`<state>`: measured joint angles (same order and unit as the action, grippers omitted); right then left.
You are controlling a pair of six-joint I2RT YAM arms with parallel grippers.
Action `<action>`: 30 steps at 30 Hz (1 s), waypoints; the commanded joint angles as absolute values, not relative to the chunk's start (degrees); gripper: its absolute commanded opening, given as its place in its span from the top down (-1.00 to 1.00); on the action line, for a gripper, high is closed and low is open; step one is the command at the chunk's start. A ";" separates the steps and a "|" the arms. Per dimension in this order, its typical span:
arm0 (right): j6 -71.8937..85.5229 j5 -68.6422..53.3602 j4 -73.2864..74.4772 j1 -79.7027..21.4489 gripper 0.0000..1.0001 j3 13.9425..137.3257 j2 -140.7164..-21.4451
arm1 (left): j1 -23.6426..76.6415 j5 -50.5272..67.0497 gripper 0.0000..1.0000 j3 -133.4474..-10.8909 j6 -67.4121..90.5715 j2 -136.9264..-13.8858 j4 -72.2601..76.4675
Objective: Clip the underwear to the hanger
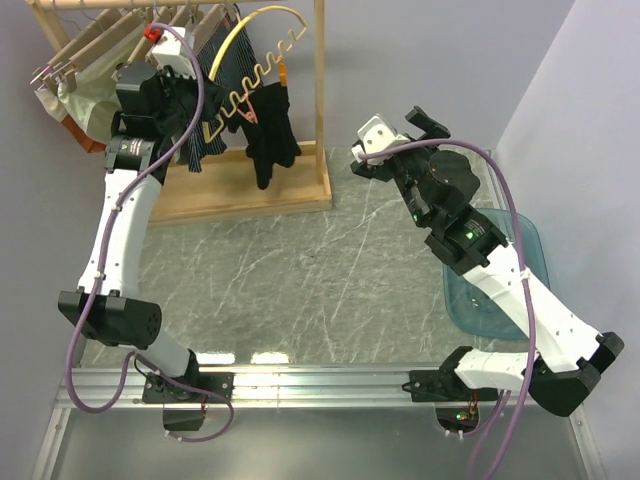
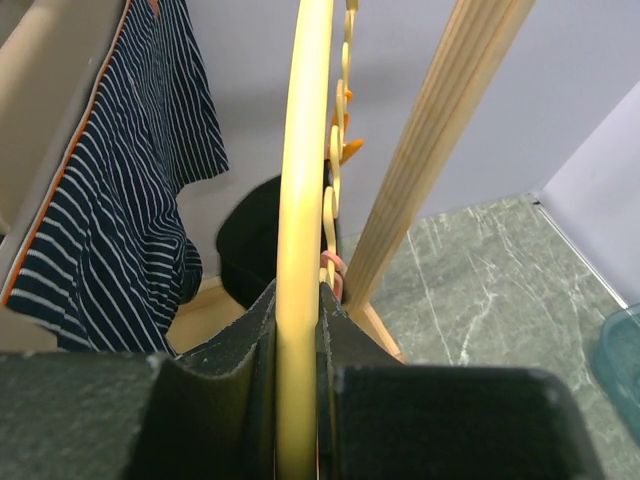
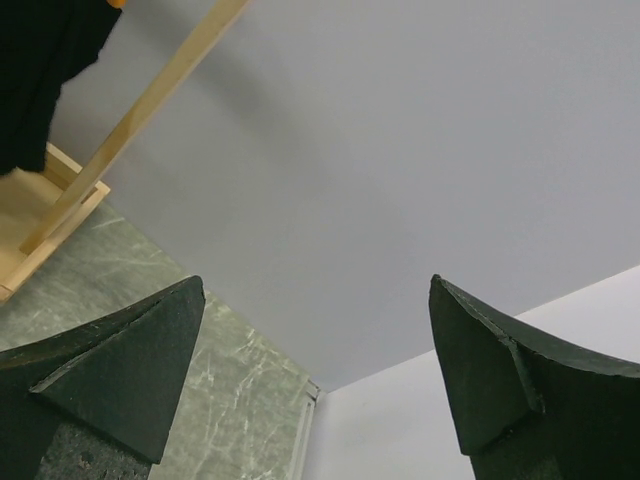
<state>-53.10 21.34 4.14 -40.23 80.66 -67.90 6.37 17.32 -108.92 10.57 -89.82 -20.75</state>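
Observation:
The yellow hanger (image 1: 262, 28) hangs tilted at the wooden rack, its wavy bar running down to the left. My left gripper (image 1: 212, 122) is shut on the lower left end of its arch; in the left wrist view the yellow hanger (image 2: 305, 150) runs straight up out of the gripper (image 2: 298, 330). The black underwear (image 1: 270, 130) dangles under the wavy bar beside an orange-red clip (image 1: 245, 115), and shows as the dark underwear (image 2: 250, 240) behind the arch. My right gripper (image 1: 392, 135) stands open and empty right of the rack, and in its own view the gripper (image 3: 315, 330) faces the wall.
The wooden rack post (image 1: 320, 100) and base (image 1: 250, 190) stand just right of the hanger. Dark blue striped shorts (image 2: 120, 200) and beige clip hangers (image 1: 100, 45) crowd the rail on the left. A teal bin (image 1: 500, 290) sits under my right arm.

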 commanded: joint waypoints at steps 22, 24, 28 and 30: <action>-51.15 21.36 2.72 -39.38 -1.00 82.00 -68.91 | 8.70 12.22 -0.39 -111.97 7.03 -88.51 -19.25; -51.07 21.44 2.81 -39.38 -1.00 82.09 -68.82 | 8.70 11.34 -0.74 -112.15 6.42 -86.50 -19.51; -49.84 21.27 4.04 -38.76 -1.00 83.58 -69.08 | 8.61 10.10 -0.99 -110.40 5.98 -81.57 -19.51; -48.96 21.09 5.01 -38.58 -1.00 83.85 -69.08 | 8.61 11.16 -0.99 -109.34 5.98 -78.50 -20.21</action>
<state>-51.24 21.34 4.75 -39.22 80.71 -68.95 8.45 11.16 -108.84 6.66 -85.78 -21.93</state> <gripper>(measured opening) 0.999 0.993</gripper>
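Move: The rack's rod, at the spot where the hanger's hook goes, lies about 9 cm ahead of the left hand, 3 cm to its right and 8 cm up. The black underwear, clipped to the held hanger, hangs some 12 cm ahead, 5 cm right and 18 cm below; the striped underwear is about 10 cm ahead, 3 cm left and 5 cm down. From the right hand that rod spot is roughly 20 cm ahead, 19 cm left and 8 cm up. The yellow hanger, still pinched by its near shoulder in the left fingers, is lowered a good 2 cm and eased slightly forward to set its hook on the rod. The left hand pauses there while its fingers open wide and let go of the tube, then it quickly backs off about 4 cm and rises some 5 cm. ##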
